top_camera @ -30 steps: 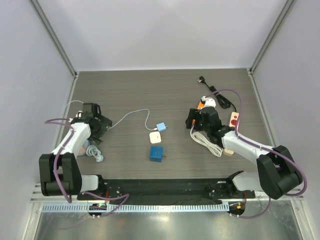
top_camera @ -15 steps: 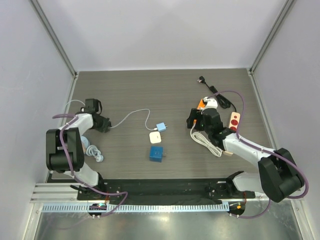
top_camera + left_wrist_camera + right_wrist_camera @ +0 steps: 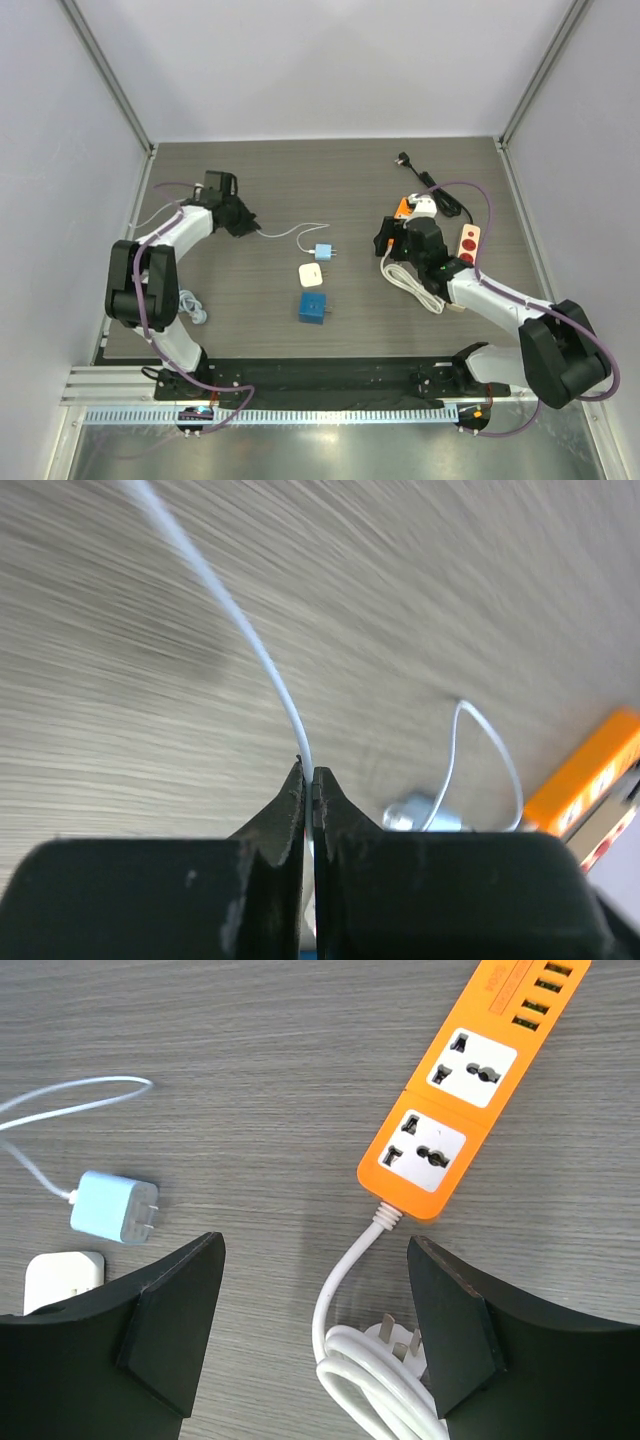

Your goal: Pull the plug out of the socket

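Note:
A light blue plug point(image 3: 321, 254) point(image 3: 112, 1207) lies loose on the table, left of the orange socket strip point(image 3: 470, 1070) point(image 3: 404, 207). Both sockets facing the right wrist view are empty. A thin white cable point(image 3: 285, 237) point(image 3: 230, 605) runs from the plug to my left gripper point(image 3: 246, 226) point(image 3: 308, 775), which is shut on that cable. My right gripper point(image 3: 386, 244) point(image 3: 315, 1250) hangs open over the strip's white cord point(image 3: 345, 1275), holding nothing. In the top view the right arm hides most of the strip.
A white adapter point(image 3: 311, 274) and a blue cube adapter point(image 3: 312, 309) lie just near of the plug. The strip's coiled cord with its three-pin plug point(image 3: 405, 1338) lies under my right gripper. A black cord point(image 3: 440, 193) and a small red-buttoned block point(image 3: 468, 240) are at the back right; a coiled cable point(image 3: 188, 305) lies front left.
My left arm swung from the table's left edge toward the back and right, and its jaws closed on the white cable, flattening the cable's loop. The right arm barely moved.

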Robot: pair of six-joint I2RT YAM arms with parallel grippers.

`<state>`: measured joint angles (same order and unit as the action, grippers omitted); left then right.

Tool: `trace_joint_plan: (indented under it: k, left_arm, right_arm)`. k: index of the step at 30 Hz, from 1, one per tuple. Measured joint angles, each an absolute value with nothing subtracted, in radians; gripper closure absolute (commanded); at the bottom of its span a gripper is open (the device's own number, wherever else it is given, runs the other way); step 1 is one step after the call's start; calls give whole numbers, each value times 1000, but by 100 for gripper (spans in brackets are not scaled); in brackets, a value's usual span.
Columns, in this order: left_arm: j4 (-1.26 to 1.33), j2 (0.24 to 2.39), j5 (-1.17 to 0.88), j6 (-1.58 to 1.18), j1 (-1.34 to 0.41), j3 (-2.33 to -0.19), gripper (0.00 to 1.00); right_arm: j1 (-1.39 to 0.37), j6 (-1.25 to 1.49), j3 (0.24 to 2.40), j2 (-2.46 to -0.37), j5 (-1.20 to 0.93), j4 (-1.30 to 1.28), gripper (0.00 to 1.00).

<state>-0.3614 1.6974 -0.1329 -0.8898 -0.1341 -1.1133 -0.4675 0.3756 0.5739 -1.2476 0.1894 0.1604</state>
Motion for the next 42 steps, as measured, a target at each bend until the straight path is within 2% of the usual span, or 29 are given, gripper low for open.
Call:
trace_joint_plan:
  k: [5,15,18,21,23,26,27,29,30,33,42]
  left_arm:
    - [-364,1722,-144,-803,-256,-1160,100]
    - [-370,1946,-211,-701,-448,-1507,99]
    - [-362,2010,-229,-698,-481,-1578,84]
    - [-358,2014,-229,-706,-500,-1553,70]
    - [-349,2013,-222,-713,-504,-1521,68]
    - [-354,2010,-198,-724,-502,-1472,57]
    - [-356,2006,-190,-728,-501,-1457,48]
    - [-371,1993,-174,-731,-496,-1432,41]
    - [-381,1978,-157,-734,-495,-1419,28]
    - [-410,1887,-104,-738,-492,-1370,11]
    - [-550,1423,37,-706,-467,-1280,11]
  right_arm:
    - [-467,369,574,-1205,196,150,21]
    - [-467,366,572,-1201,223,157,21]
    - [-467,366,575,-1211,222,146,21]
    - [-467,366,575,-1211,223,150,21]
    - [-467,367,575,-1211,223,150,21]
    - [-467,367,575,-1211,222,150,21]
    - [-467,367,575,-1211,223,151,21]
    - [-467,368,574,-1211,223,153,21]
    - [-464,368,574,-1211,223,153,21]
    - [-463,368,574,-1211,222,148,21]
    - [-459,371,611,-1273,257,111,19]
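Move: The left hand already pinches the white cable; the clear spot where it goes lies about 18 cm to its right, 1 cm ahead and 6 cm below. The light-blue plug sits 14 cm right and 3 cm back, the white plug 11 cm right and 7 cm back, the orange strip some 30 cm right and 4 cm ahead, all at table height. From the right hand that spot is roughly 8 cm left, 7 cm ahead and 8 cm below. Left hand swings the pinched cable some 20 cm right, opens to release it, then rises back left. ##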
